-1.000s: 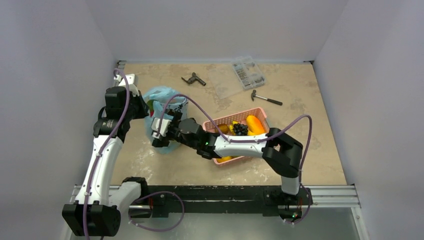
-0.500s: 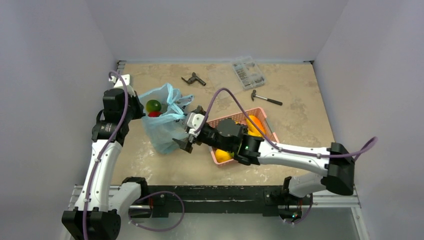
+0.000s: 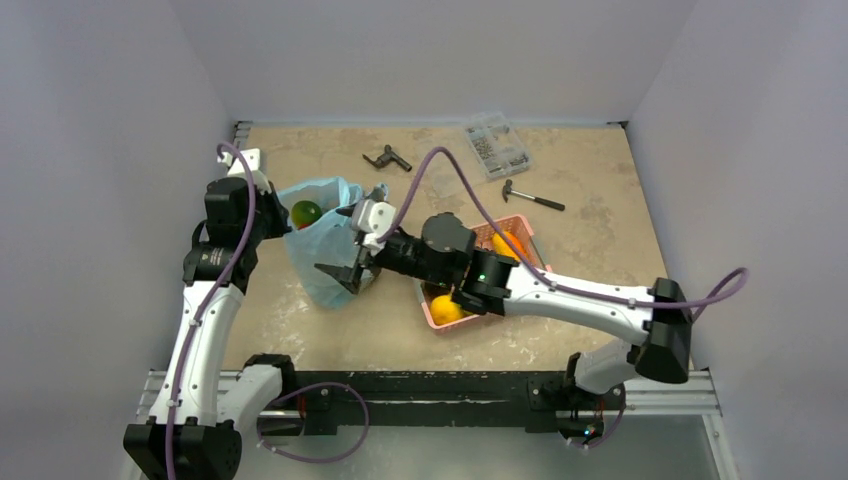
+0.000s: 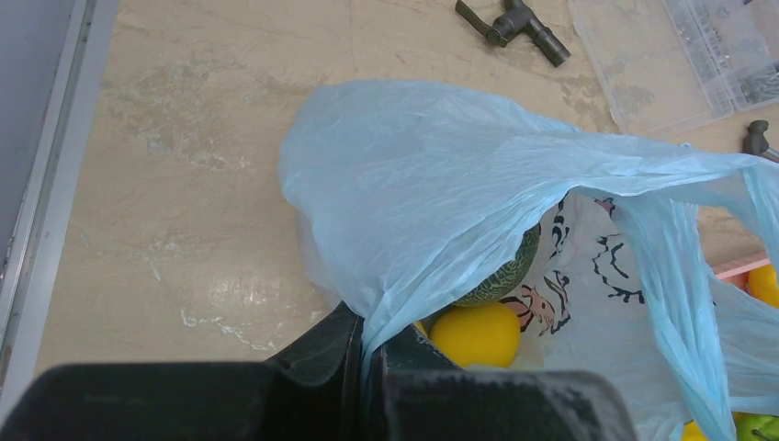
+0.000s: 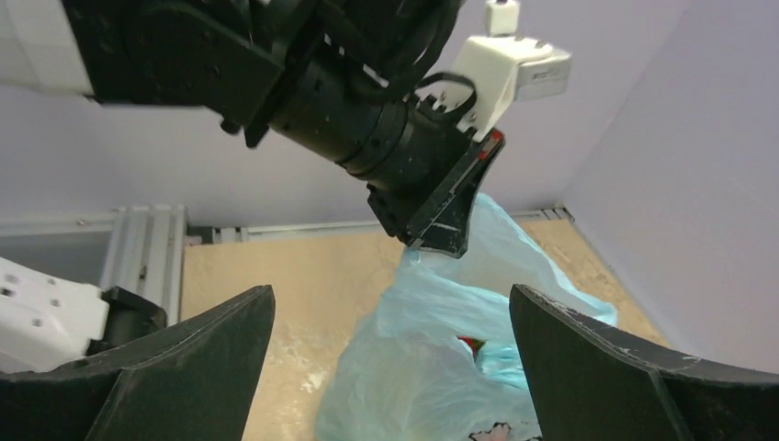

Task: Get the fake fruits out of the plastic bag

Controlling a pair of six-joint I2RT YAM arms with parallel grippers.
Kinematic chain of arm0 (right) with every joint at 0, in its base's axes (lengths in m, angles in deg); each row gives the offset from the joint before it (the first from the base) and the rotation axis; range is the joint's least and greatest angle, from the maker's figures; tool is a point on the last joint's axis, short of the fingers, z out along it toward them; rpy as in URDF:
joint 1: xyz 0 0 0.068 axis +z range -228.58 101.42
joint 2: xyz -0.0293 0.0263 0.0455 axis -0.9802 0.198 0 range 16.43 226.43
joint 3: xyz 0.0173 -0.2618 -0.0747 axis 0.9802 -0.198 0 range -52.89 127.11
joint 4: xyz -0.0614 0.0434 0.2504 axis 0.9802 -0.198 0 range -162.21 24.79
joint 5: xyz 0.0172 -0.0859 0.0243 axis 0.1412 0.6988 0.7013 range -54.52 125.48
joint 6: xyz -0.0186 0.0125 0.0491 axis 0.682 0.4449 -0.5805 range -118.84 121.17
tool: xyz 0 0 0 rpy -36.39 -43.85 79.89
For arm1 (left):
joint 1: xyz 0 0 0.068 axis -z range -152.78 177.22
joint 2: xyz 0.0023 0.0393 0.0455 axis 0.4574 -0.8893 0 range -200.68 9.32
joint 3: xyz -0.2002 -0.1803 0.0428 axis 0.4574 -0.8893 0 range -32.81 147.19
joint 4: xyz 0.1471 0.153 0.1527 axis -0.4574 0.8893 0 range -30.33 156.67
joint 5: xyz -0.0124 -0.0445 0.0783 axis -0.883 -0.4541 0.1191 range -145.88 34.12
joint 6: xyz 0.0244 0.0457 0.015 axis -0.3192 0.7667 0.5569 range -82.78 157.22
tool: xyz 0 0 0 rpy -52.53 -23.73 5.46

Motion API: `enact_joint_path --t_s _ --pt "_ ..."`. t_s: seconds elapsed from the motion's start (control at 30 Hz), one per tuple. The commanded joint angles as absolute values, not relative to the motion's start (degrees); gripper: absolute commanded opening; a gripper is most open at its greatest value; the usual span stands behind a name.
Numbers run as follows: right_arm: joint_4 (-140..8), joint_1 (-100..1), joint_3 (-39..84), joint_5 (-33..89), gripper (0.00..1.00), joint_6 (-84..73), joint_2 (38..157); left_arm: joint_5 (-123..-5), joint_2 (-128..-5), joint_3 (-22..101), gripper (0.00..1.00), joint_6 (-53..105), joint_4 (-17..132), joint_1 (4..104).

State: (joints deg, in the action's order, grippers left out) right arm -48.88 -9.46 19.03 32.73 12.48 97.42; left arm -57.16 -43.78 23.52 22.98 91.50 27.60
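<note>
The pale blue plastic bag [image 3: 322,250] stands left of centre, and my left gripper [image 3: 272,215] is shut on its left rim [image 4: 367,354]. Inside, the left wrist view shows the netted melon [image 4: 511,272] above a yellow fruit [image 4: 476,333]. The red tomato-like fruit [image 5: 470,345] peeks through the bag's mouth in the right wrist view, and a green fruit [image 3: 306,212] shows from above. My right gripper [image 3: 355,238] hangs open against the bag's right side, and its wide-apart fingers [image 5: 184,367] frame the bag [image 5: 432,386] with nothing between them.
A pink basket [image 3: 524,224] holding orange and yellow fruits [image 3: 447,309] lies under my right forearm. At the back lie a black clamp [image 3: 387,158], a clear parts box [image 3: 497,146] and a hammer [image 3: 533,197]. Walls close in on three sides.
My right arm stretched out, with its elbow swinging right. Its open gripper drew back from the bag, then rose to the bag's right side. The left gripper kept its hold on the rim.
</note>
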Motion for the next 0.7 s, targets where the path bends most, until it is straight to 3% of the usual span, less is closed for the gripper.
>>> enact_joint_path --t_s 0.0,0.33,0.47,0.57,0.63,0.67 --pt "-42.5 -9.1 23.3 31.3 0.99 19.7 106.3 -58.3 -43.0 23.1 0.00 22.2 88.2 27.2" --pt "-42.0 -9.1 30.7 41.9 0.98 33.2 122.8 -59.9 -43.3 23.5 0.00 21.3 88.4 27.2" --pt "-43.3 -9.0 29.1 41.7 0.72 27.8 125.6 -58.5 -43.1 23.4 0.00 20.7 88.6 27.2" --pt "-39.1 -9.0 25.2 40.3 0.37 20.1 125.8 -57.7 -43.1 23.6 0.00 20.0 88.9 27.2" --pt "-34.8 -9.0 22.5 38.2 0.25 11.7 125.5 -57.3 -43.2 23.7 0.00 19.8 89.2 27.2" --pt "-31.4 -9.1 21.1 34.8 0.23 5.4 125.5 -57.2 -43.2 23.8 0.00 19.6 89.5 27.2"
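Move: The loose near rim of the plastic bag, where the right fingers will shut, lies about 6 cm ahead of the right hand, 9 cm to its left and 18 cm below. Inside the bag the green fruit sits roughly 18 cm ahead, 15 cm left and 30 cm down; the fruit basket is some 7 cm ahead, 25 cm right and 36 cm below. From the left hand, already pinching the bag, that near rim lies about 6 cm back, 6 cm right and slightly lower. A fold of the bag's near rim gets pinched between the right finger pads. To reach it, the wide-open hand swoops about 18 cm down while also going left and somewhat forward, its left-pointing fingers tipping down some 20 degrees, then closes most of the way as the descent eases. The left hand stays almost in place and keeps its pinch. ##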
